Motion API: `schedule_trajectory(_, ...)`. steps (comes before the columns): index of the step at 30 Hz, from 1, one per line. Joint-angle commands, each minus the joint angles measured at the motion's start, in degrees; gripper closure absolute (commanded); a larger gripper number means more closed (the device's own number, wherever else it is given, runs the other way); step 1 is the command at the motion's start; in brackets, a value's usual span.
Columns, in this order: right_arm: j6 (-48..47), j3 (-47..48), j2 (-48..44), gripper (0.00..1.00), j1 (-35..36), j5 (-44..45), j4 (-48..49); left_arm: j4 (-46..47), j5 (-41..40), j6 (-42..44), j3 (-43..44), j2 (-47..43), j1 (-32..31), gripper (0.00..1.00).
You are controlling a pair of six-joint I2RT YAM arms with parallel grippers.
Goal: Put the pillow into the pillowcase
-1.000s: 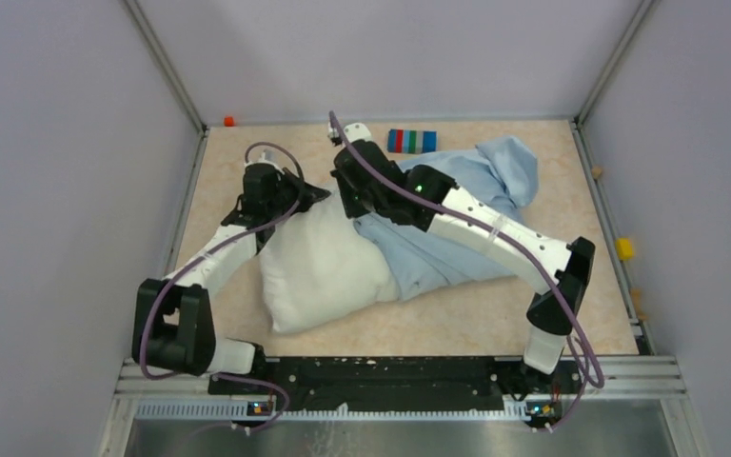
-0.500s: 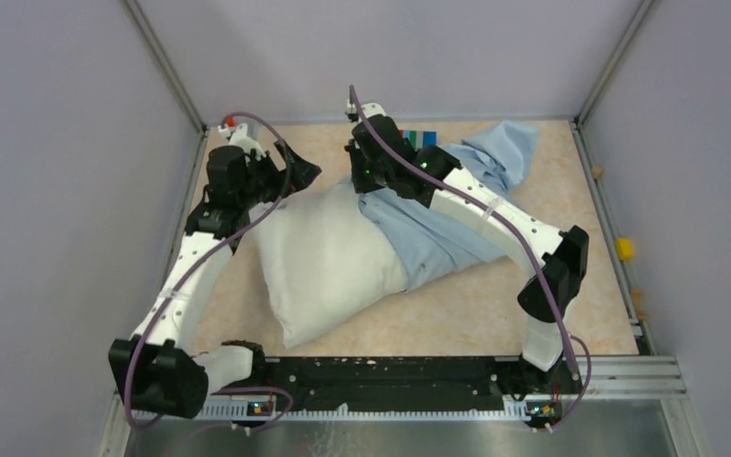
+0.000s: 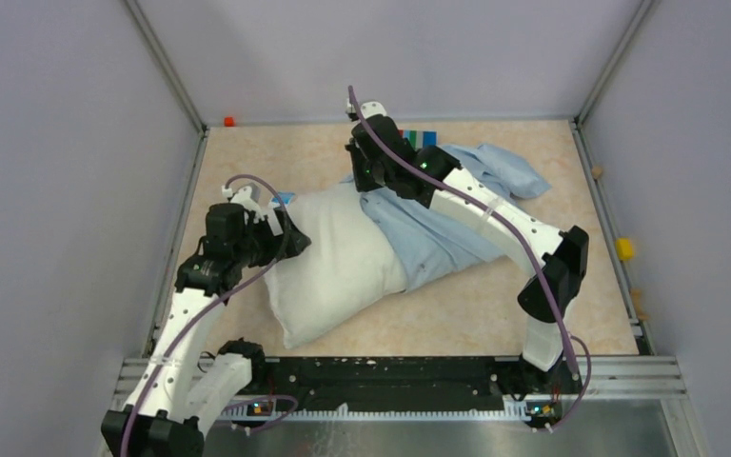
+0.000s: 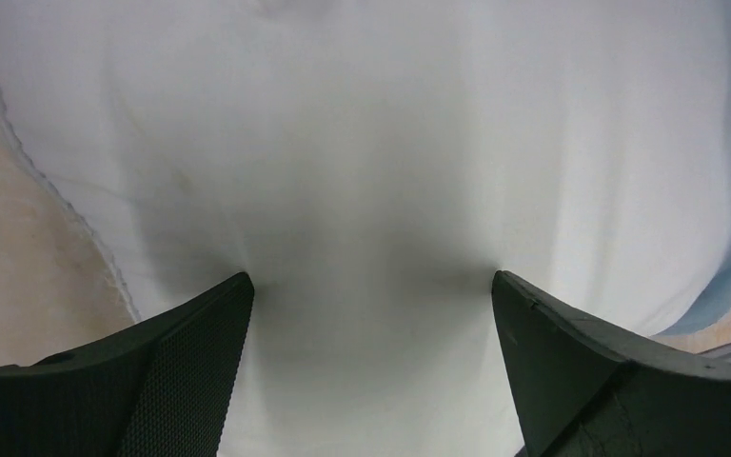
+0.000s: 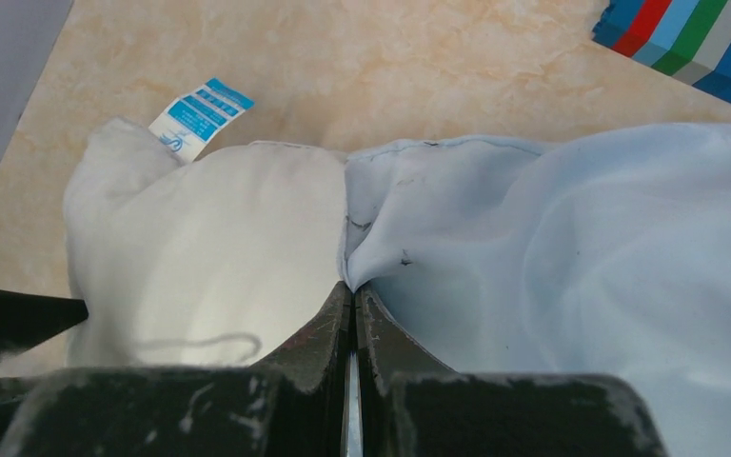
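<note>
The plump off-white pillow (image 3: 328, 262) lies slantwise in the middle of the table. Its right end is inside the light-blue pillowcase (image 3: 443, 233). My right gripper (image 3: 362, 187) is at the pillow's far edge, shut on the pillowcase's hem (image 5: 350, 278). There the blue cloth (image 5: 581, 248) meets the white pillow (image 5: 209, 238). My left gripper (image 3: 293, 238) is at the pillow's left side. In the left wrist view it (image 4: 371, 276) stands wide open with its fingertips (image 4: 219, 324) just over the pillow (image 4: 371, 143), not closed on it.
A striped coloured block (image 3: 421, 139) lies at the back behind the right wrist, also in the right wrist view as the block (image 5: 695, 33). The pillow's blue-and-white label (image 5: 200, 114) sticks out at its far corner. Grey walls close in on both sides. A small orange piece (image 3: 229, 121) sits in the back left corner.
The left gripper let go of the pillow's far left corner, opened, rose to the back left, then came down to the pillow's left side. The pillowcase's loose far end dropped flat.
</note>
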Motion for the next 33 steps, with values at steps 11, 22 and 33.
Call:
schedule_trajectory(11,-2.37,-4.59,-8.21,0.40,2.61,7.50,-0.25,24.26,11.50,-17.25,-13.57,4.97,-0.19,0.53)
schedule_trajectory(22,3.76,-23.13,-22.42,0.31,9.85,20.99,-2.85,27.55,7.86,-18.21,-10.04,15.31,-0.16,0.95)
schedule_trajectory(33,18.66,-36.84,-22.82,0.30,16.19,33.22,-7.21,29.13,9.00,-17.52,-9.60,18.99,-0.10,0.96)
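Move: The patch of pillow the open left fingers are over lies about 3 cm to that hand's right, 1 cm ahead and 5 cm down; the pillow tag is some 10 cm ahead, 2 cm left and 12 cm below. The right fingers hold the far corner of the pillowcase mouth; its near corner is about 13 cm back, 10 cm right and 13 cm lower. From that hand the pillow's bare middle is 10 cm back, 4 cm left, 11 cm below, and the striped block roughly 20 cm ahead, 11 cm right, 20 cm below. The pillow's cloth gets pinched by the left hand, which sinks about 5 cm while shifting right, rolls its left side down some 20 degrees as its fingers close, then carries the grip forward about 5 cm. The far corner of the pillowcase is let go as the right fingers open; that hand draws back and right, around 11 cm each way, then dips, turning slightly clockwise, to hover open over the mouth's near corner. ##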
